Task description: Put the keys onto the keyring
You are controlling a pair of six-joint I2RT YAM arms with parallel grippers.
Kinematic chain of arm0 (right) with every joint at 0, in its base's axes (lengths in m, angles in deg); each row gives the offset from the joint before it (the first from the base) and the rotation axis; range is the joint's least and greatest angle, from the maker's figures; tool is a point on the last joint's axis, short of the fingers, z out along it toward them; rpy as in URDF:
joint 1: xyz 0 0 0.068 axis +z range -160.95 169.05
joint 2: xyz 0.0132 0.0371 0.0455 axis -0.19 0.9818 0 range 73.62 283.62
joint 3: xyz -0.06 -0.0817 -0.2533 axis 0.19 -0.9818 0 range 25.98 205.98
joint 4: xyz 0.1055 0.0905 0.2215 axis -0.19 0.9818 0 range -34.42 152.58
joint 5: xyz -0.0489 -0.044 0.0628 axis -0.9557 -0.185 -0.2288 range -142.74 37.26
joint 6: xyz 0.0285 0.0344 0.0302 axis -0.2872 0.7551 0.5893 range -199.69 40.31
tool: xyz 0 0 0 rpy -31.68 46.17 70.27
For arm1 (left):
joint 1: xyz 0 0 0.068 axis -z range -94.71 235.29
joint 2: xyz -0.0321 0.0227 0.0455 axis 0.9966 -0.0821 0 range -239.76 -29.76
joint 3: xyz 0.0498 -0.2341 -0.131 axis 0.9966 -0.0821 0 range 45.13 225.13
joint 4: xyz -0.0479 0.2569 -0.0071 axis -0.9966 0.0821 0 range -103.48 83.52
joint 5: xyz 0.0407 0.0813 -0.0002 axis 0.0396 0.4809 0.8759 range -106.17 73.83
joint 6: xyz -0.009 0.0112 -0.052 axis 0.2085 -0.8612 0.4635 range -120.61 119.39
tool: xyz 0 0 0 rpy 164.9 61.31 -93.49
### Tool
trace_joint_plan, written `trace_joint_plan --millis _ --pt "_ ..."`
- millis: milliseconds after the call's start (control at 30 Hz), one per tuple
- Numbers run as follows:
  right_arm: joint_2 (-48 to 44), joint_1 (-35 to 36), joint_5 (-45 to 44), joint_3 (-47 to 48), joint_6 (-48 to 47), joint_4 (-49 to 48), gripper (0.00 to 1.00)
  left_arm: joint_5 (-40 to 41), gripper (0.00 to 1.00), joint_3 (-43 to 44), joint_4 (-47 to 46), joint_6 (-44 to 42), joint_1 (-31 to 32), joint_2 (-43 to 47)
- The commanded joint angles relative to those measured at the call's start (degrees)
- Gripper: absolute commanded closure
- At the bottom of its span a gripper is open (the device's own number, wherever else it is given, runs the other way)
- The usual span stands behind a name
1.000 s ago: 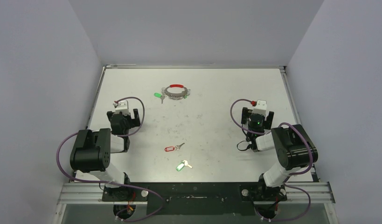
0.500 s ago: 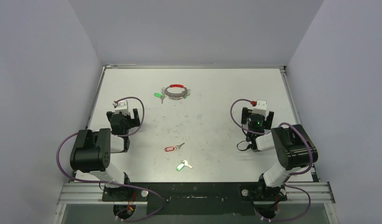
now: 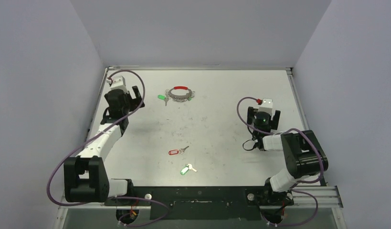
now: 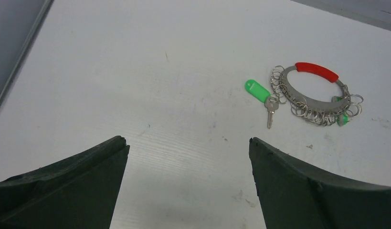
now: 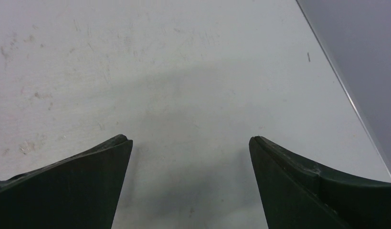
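The keyring lies flat at the back middle of the table, its red arc on the far side and silvery loops along the near side. In the left wrist view the keyring is at upper right. A green-tagged key lies against its left edge, and a bit of a green tag shows among the loops on its right. A red-tagged key and a green-tagged key lie loose near the front middle. My left gripper hangs open left of the keyring. My right gripper is open over bare table.
Grey walls enclose the white table on three sides. A raised metal rim runs along the left edge close to my left gripper. The right edge and wall are near my right gripper.
My left arm has lifted its gripper higher above the table, still well left of the keyring. The right gripper has shifted slightly. Keys and keyring have not moved.
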Motion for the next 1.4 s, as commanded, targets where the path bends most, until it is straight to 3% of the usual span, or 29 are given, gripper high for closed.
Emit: trace_joint_plan --millis 0,67,200,333,433,767,1100,1200,1367 --pt "-9.45 0.28 -1.42 10.72 4.81 23.21 0.0 -4.7 0.03 7.12 25.35 9.49 -1.09 -3.04" --pt "-11.98 -0.08 -3.2 16.47 13.46 35.47 0.0 -10.02 0.03 10.32 28.48 10.49 -1.55 -6.07" --pt "-12.61 -1.0 2.89 24.23 20.96 51.77 0.0 -14.59 0.03 15.65 28.41 14.02 -1.58 -12.42" --pt "-15.18 -3.87 14.95 23.12 24.09 52.27 0.0 -22.01 0.24 22.84 25.85 16.21 -1.6 -21.87" --pt "-17.13 -6.63 15.89 23.37 30.86 54.51 0.0 -27.29 0.38 32.65 29.91 16.51 -1.38 -30.69" --pt "-14.31 -8.99 15.14 30.67 28.89 65.44 0.0 -15.08 0.41 63.74 44.92 8.98 9.17 -49.22" --pt "-15.76 -9.16 27.31 27.28 29.04 64.76 0.0 -9.94 0.41 100.34 57.39 3.82 16.12 -72.24" --pt "-16.72 -9.04 30.43 26.01 29.37 64.92 0.0 -10.88 0.41 104.24 56.82 4.73 16.79 -76.15" --pt "-18.64 -9.0 32.98 24.04 29.51 66.17 0.0 -13.17 0.41 100.27 53.04 6.7 17.52 -76.81"
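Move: The large keyring lies flat on the table, its middle about 16 cm ahead of the left hand, 22 cm to its right and 15 cm below. The green-tagged key at the ring's left edge is some 12 cm ahead and 14 cm right of that hand; the green tag on the ring's right side is about 13 cm ahead and 27 cm right. From the right hand the keyring lies roughly 19 cm ahead, 40 cm to the left and 4 cm below. Heading for the keyring, the left hand first sinks, then sweeps some 18 cm forward and 23 cm right, ending with a 5 cm dip over the ring behind its red grip. Its fingers narrow to about 60% open and tip some 30 degrees further down; no touch can be seen. The empty, open right hand rises about 10 cm, settles partway down, and draws back and left, its left side rolling up almost 40 degrees. ##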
